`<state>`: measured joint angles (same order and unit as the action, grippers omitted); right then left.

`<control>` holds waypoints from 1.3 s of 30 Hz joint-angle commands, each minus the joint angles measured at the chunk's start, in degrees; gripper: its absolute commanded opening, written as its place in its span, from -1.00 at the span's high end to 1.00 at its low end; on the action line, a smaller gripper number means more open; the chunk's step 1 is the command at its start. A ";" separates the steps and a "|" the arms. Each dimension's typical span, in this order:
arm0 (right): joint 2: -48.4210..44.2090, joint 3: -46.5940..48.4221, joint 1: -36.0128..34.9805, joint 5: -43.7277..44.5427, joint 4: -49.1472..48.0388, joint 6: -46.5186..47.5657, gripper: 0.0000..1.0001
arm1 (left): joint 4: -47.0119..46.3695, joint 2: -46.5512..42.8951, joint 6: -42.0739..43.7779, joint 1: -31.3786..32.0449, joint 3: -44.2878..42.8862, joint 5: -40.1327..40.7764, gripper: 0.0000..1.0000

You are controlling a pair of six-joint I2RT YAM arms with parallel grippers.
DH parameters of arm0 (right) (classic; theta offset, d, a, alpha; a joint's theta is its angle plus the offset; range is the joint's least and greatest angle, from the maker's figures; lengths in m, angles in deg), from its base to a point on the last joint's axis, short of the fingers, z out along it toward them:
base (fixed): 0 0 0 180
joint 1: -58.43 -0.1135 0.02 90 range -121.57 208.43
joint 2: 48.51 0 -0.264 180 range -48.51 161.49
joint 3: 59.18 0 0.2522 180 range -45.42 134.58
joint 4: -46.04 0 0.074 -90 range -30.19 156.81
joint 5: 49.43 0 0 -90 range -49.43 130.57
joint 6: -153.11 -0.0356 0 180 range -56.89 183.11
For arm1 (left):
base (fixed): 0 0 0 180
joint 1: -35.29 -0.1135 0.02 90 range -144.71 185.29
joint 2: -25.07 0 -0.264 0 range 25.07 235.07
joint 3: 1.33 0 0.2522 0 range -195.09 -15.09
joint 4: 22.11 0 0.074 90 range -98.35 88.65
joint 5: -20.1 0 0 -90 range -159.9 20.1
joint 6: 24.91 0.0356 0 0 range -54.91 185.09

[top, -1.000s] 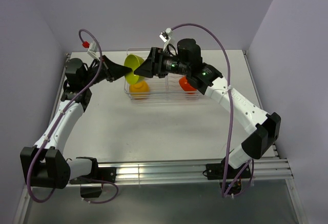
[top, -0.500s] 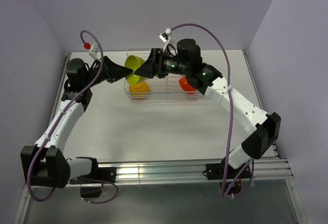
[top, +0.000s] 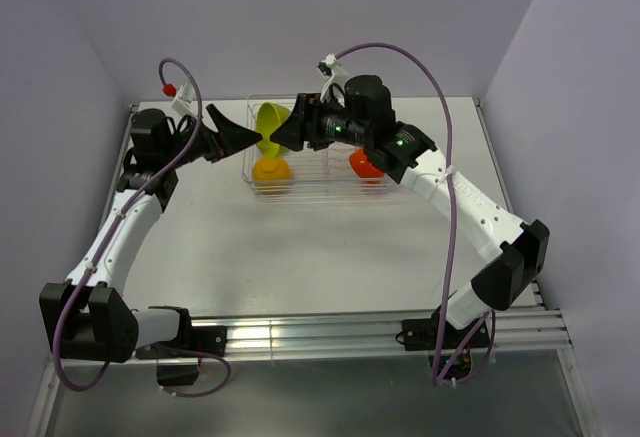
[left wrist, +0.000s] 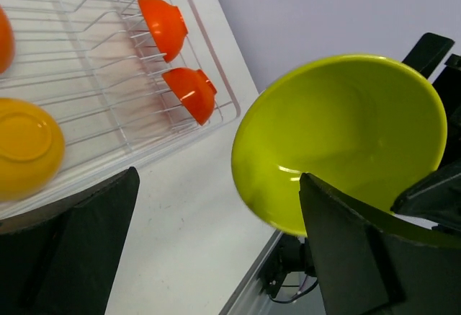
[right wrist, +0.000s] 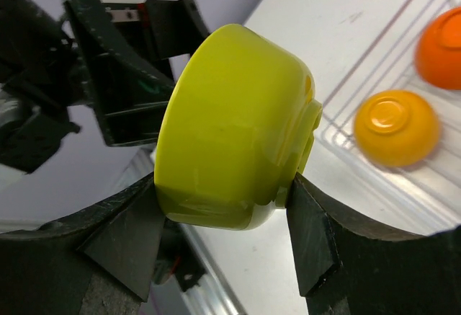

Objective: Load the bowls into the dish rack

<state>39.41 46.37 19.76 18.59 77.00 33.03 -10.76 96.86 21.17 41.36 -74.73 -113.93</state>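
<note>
My right gripper (top: 286, 135) is shut on a yellow-green bowl (top: 271, 121) and holds it on its side in the air over the left end of the clear dish rack (top: 320, 185). In the right wrist view its fingers (right wrist: 317, 236) clamp the bowl (right wrist: 238, 127) at rim and base. My left gripper (top: 232, 135) is open and empty just left of the bowl, not touching it. In the left wrist view the bowl's inside (left wrist: 338, 135) faces the camera. The rack holds a yellow-orange bowl (top: 271, 169) at the left and a red-orange bowl (top: 362, 164) at the right.
The left wrist view shows two red-orange bowls (left wrist: 164, 23) (left wrist: 191, 93) standing in the rack's ribs and the yellow-orange bowl (left wrist: 25, 149) base up. The rack stands at the back of the white table (top: 330, 247), close to the rear wall.
My left gripper has let go of the yellow-green bowl and drawn back to the left. My right gripper keeps hold of the bowl and has lifted it slightly up and to the right.
</note>
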 commanded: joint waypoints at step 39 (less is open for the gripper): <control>42.86 37.67 -5.44 52.47 17.27 36.67 1.00 | 8.57 -4.20 8.41 -13.53 -1.54 -2.37 -0.99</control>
<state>81.88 80.31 15.08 65.21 98.66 66.42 -0.36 94.82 28.34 28.53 -76.83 -114.26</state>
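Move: Between the right fingers the green bowl is already held on its side, bound for the free rack spot about 16 cm ahead, 2 cm to the right and 24 cm below. The yellow bowl lies some 11 cm ahead and 7 cm left of that hand, the orange bowl 22 cm ahead and 6 cm left, both about 25 cm down. From the open left hand, the green bowl is roughly 6 cm right, level; the rack spot is some 16 cm ahead, 11 cm right and 24 cm down. Carrying the green bowl, the right hand first reaches forward, then sinks steeply over the rack, about 16 cm forward and 20 cm down in all. Its wrist turns roughly 60 degrees, so the fingers swing from pointing left to pointing forward and down, and their hold stays shut. The left hand, already open, draws about 8 cm to its left, clear of the bowl. ##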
